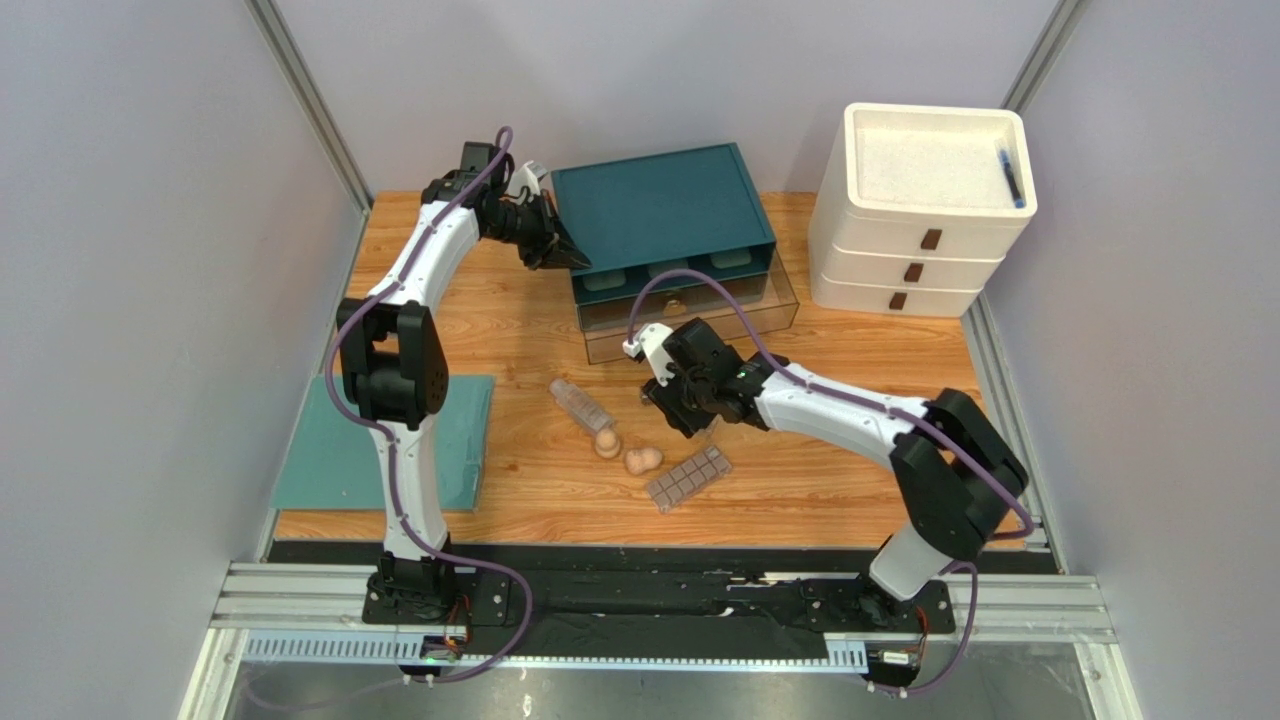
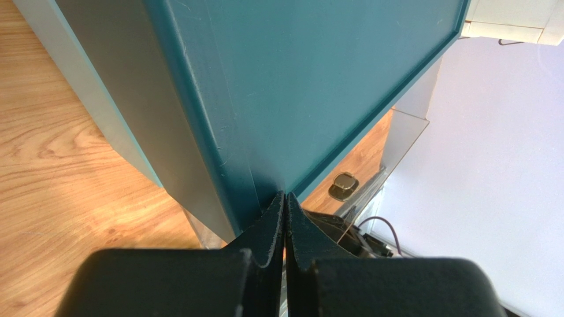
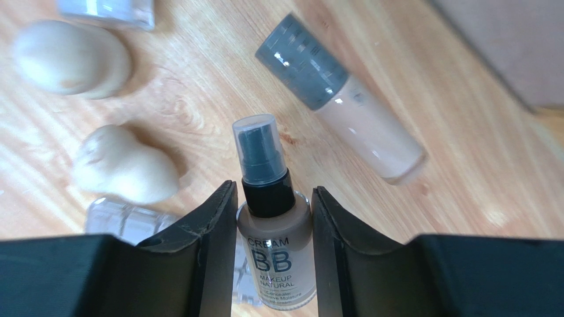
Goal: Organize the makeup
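Note:
My right gripper (image 1: 663,396) (image 3: 274,190) is shut on a brown-tinted BB cream bottle (image 3: 277,247) with a black pump and clear cap, held above the wood. A second beige tube with a grey cap (image 3: 344,102) lies just beyond it. Two beige sponges (image 1: 607,443) (image 1: 643,459) lie to the left, and also show in the right wrist view (image 3: 69,58) (image 3: 122,165). A clear bottle (image 1: 577,404) lies by them. The brownish palette (image 1: 690,479) lies nearer. My left gripper (image 1: 550,236) (image 2: 284,197) is shut and empty, with its tips against the teal organizer's (image 2: 298,86) left front corner.
The teal organizer (image 1: 661,203) stands at the back with its clear drawer (image 1: 691,312) pulled out toward the front. A white three-drawer unit (image 1: 917,225) at the back right carries a blue pen (image 1: 1011,177) on top. A teal mat (image 1: 394,443) lies at the left.

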Controlling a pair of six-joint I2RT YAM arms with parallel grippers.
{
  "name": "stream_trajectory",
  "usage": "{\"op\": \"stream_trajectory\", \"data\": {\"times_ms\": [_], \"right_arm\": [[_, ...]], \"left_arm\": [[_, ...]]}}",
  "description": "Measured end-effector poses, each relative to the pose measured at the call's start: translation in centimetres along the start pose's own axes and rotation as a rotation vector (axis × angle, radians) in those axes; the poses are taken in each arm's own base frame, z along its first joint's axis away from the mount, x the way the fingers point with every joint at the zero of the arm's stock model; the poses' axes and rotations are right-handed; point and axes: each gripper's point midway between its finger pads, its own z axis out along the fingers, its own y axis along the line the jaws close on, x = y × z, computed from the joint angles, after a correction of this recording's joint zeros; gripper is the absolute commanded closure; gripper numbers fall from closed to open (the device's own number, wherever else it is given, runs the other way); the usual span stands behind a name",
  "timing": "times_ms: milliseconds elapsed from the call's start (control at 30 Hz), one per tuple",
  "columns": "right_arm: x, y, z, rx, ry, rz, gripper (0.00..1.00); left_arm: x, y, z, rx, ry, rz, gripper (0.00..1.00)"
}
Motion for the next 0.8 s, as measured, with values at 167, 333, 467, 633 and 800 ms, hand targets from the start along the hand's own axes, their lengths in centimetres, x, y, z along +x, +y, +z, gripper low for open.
{"op": "stream_trajectory", "data": {"times_ms": [167,333,467,633,800], "right_arm": [[-2.8,0.3,-3.8,-0.028,-0.104,-0.002,1.0],[-7.9,-0.2,-8.2,-0.032,-0.266,-0.025,1.0],[-12.6,-2.1,-11.3,0.013,-0.393,-0.031,1.0],[-17.6,-5.9,-12.4,0.089,-0.493,-0.01,1.0],[-20.2,-8.7,-9.1,0.136,-0.484,-0.002,1.0]], "left_arm": [[0.0,0.0,0.0,0.001,0.0,0.002,1.0],[0.0,0.0,0.0,0.002,0.001,0.005,1.0],[0.0,0.0,0.0,0.002,0.001,0.006,1.0],[0.0,0.0,0.0,0.002,0.001,0.007,1.0],[0.0,0.0,0.0,0.002,0.001,0.007,1.0]]}}
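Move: The right hand already holds the BB cream bottle just above the table; the open clear drawer of the teal organizer has its middle about 14 cm ahead, 1 cm to the right and 4 cm higher. The foundation tube lies 4 cm ahead, level sideways; one beauty sponge 3 cm back and 5 cm left, the palette 6 cm back and 1 cm right, all about 4 cm below. From the left hand the drawer is some 4 cm back, 12 cm right and 8 cm down. The right hand lifts the bottle almost straight up at first, then swings it forward over the foundation tube to the open drawer, about 20 cm up and 13 cm forward with a slight drift left, beginning to sink by a centimetre or so at the end. Its fingers keep their hold while the wrist tips them forward and left by nearly 30 degrees, and the left hand stays put, shut, its tips still against the front left corner of the teal cover. ##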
